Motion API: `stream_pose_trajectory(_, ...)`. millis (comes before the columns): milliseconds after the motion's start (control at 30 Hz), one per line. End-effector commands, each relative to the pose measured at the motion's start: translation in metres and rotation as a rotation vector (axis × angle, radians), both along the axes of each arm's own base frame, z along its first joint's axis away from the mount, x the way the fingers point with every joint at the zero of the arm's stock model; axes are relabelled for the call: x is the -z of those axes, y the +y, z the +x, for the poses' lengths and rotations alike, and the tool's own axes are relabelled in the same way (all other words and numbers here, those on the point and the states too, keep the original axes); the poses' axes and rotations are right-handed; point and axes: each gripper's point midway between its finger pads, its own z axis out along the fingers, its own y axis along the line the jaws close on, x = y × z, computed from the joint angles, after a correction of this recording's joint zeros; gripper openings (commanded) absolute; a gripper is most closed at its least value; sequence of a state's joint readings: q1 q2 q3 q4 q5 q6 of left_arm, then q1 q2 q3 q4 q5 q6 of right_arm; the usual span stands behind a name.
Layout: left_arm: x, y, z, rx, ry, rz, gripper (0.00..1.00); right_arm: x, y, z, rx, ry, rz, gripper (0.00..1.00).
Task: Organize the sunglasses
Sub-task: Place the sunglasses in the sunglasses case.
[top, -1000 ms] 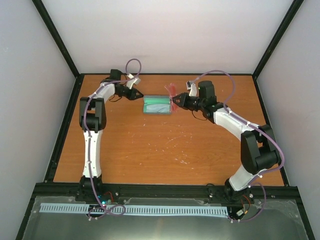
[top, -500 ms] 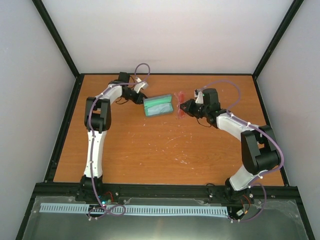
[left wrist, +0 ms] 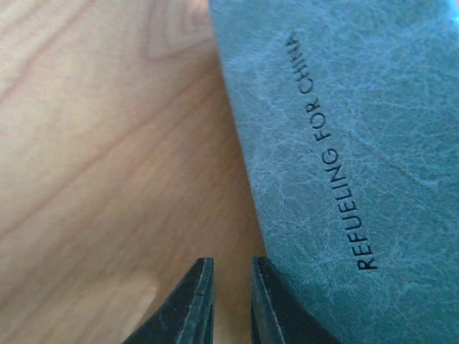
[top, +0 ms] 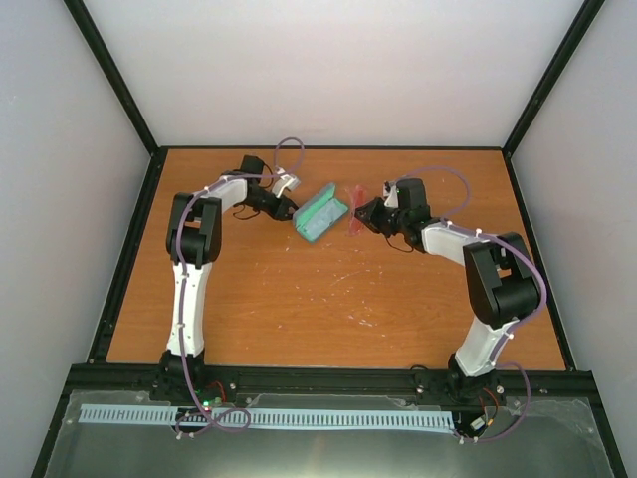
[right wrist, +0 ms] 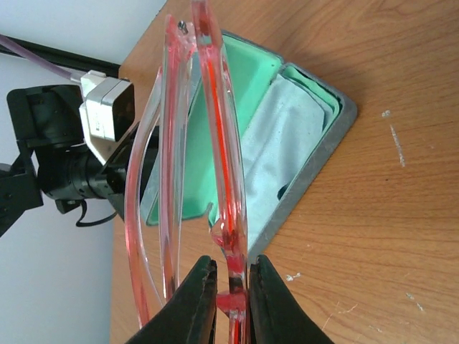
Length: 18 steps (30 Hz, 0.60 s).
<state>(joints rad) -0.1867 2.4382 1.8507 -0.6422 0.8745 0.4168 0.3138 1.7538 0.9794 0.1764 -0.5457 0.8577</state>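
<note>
The sunglasses, with thin red-pink frames, hang folded and upright above the table, and my right gripper is shut on their bridge. In the top view the sunglasses sit just right of the open grey-blue case, which lies tilted with its green lining up. A light-blue cloth lies inside the case. My left gripper is at the case's left end. Its jaws stand a narrow gap apart with nothing between them, the right finger against the case's outer skin.
The black frame rail and white walls close off the back of the wooden table. My left arm's wrist shows just behind the case in the right wrist view. Both forearms reach toward the back middle.
The case has swung from level to tilted, its right end turning toward the back. My left gripper followed it rightward. The right gripper, still holding the sunglasses, shifted slightly right.
</note>
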Motion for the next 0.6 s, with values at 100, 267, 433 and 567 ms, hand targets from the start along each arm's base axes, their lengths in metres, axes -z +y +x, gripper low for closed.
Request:
stream_pose_trajectory(100, -0.019, -0.018, -0.021, 0.031, -0.003, -0.032, 0.18, 0.000, 0.018, 0.016, -0.004, -0.020, 0.045, 0.11)
stream_pose_trajectory(267, -0.019, -0.019, -0.026, 0.031, 0.005, -0.039, 0.17, 0.010, 0.029, 0.026, -0.003, 0.007, 0.086, 0.11)
stream_pose_trajectory(433, -0.019, -0.019, -0.028, 0.028, 0.006, -0.044, 0.18, 0.015, 0.043, 0.035, -0.021, 0.015, 0.092, 0.11)
stream_pose_trajectory(567, -0.023, -0.021, -0.027, 0.025, 0.009, -0.061, 0.18, 0.023, 0.055, 0.039, -0.026, 0.032, 0.102, 0.11)
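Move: The open sunglasses case lies about 10 cm to the left of my right hand, some 2 cm farther out and 9 cm below; that hand already holds the sunglasses. The cleaning cloth in its tray is roughly 8 cm to my right hand's left, level in reach and 9 cm down, and the raised lid about 12 cm left and 4 cm farther out. From my left hand, low beside the lid, the case's middle is some 7 cm right, level in reach and height. With the near-shut fingers of my left hand still against the outside of the lid, I push its end back about 3 cm and slightly right, swinging the case round, then ease to a stop. Meanwhile my right hand keeps its pinch on the sunglasses and carries them left, forward and down towards the tray, some 6 cm in all, hardly turning. ##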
